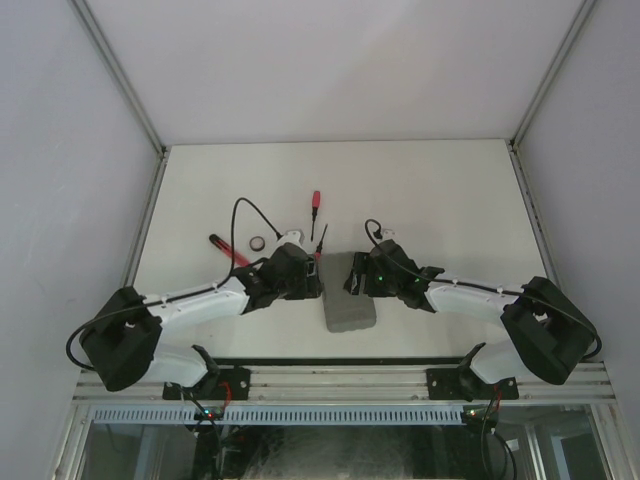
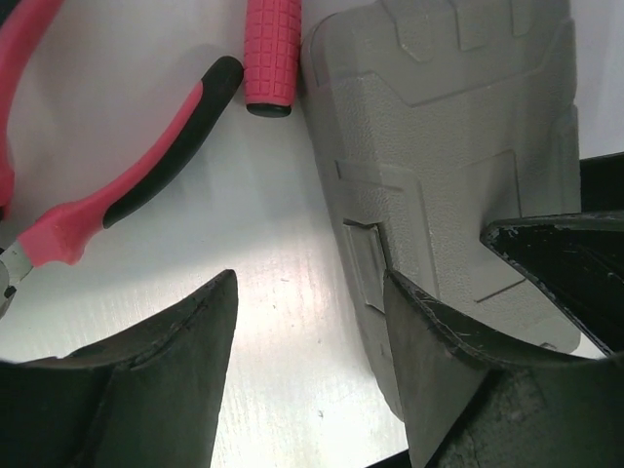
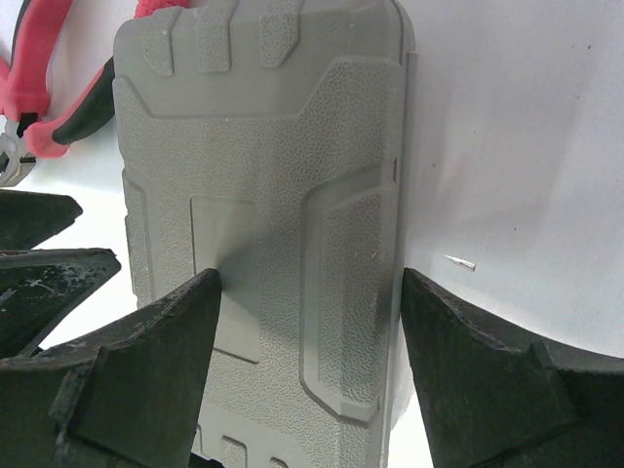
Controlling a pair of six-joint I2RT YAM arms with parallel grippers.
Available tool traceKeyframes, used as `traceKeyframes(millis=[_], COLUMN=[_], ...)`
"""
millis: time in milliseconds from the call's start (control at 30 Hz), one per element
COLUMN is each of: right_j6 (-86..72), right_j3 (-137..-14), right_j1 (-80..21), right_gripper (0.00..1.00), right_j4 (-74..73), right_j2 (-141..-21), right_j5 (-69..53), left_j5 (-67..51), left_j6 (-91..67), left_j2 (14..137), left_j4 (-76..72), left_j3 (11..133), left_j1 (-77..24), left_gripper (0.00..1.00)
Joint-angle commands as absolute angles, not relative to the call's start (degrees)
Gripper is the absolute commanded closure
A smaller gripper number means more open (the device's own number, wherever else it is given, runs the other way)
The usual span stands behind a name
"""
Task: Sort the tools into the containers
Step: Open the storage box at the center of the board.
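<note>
The containers (image 1: 350, 306) lie as one grey slab between my two grippers. My left gripper (image 1: 312, 276) is open at the slab's left edge. In the left wrist view its gripper (image 2: 310, 327) has bare table between the fingers, and the right finger (image 2: 429, 361) sits against the side of the containers (image 2: 448, 146). My right gripper (image 3: 307, 292) is open over the right half of the containers (image 3: 273, 185), one finger above the lid and the other just past the right edge. Red-and-black pliers (image 2: 136, 185) and a red screwdriver handle (image 2: 271, 54) lie beyond the left gripper.
On the table behind the arms lie a red-handled screwdriver (image 1: 315, 201), a thin dark screwdriver (image 1: 322, 240), the pliers (image 1: 226, 250) and a small dark ring (image 1: 257, 243). A tiny metal bit (image 3: 460, 261) lies right of the slab. White walls enclose the table.
</note>
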State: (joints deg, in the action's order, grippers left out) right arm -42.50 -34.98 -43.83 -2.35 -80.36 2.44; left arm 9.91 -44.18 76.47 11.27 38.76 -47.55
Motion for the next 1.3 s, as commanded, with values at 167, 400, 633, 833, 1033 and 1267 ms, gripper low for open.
traceKeyframes(millis=[167, 400, 633, 833, 1033, 1267], right_j6=[-41.30, -41.30, -41.53, -41.57, -42.00, -42.89], right_j3=[-32.44, -32.44, -32.46, -32.48, -32.50, -32.43], right_j1=[-43.86, -43.85, -43.86, -43.86, -43.99, -43.49], right_gripper=[0.29, 0.29, 0.29, 0.29, 0.29, 0.30], right_j4=[-8.33, -8.35, -8.35, -8.35, -9.30, -10.24], right_j2=[-82.09, -82.26, -82.35, -82.64, -82.36, -83.11], right_j5=[3.77, 3.73, 4.04, 4.08, 5.14, 5.73], left_j5=[11.64, 11.44, 11.81, 11.90, 15.70, 18.87], left_j6=[-45.24, -45.29, -45.82, -46.36, -46.37, -46.01], left_j2=[79.53, 80.74, 81.04, 82.21, 85.26, 87.61], left_j4=[11.16, 11.21, 11.67, 11.61, 18.05, 24.10], left_j3=[43.39, 43.25, 41.92, 41.03, 46.10, 49.87], left_j1=[-48.65, -48.95, -49.37, -49.99, -51.16, -52.29], left_gripper=[0.36, 0.38, 0.44, 0.47, 0.57, 0.73])
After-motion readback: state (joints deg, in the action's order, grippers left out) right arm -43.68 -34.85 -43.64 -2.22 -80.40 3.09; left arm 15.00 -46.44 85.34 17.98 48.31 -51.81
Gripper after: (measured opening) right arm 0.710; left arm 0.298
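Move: The storage box's side latch is just beside my left hand: about 2 cm to its right, level in depth and about 1 cm lower. The shut box's middle lies some 7 cm right and 1 cm back. The nearer screwdriver is about 8 cm ahead and 1 cm right, the pliers some 4 cm ahead and 7 cm left. From my right hand the latch is about 8 cm left and 1 cm back. I draw my left fingers from well apart to less than half that gap while the hand edges about 2 cm right, in against the box's left side, sinking slightly and rolling some 5 degrees at the end, so the right fingertip works at the latch. My right hand stays put, its spread fingers still bracing the box's right part. ##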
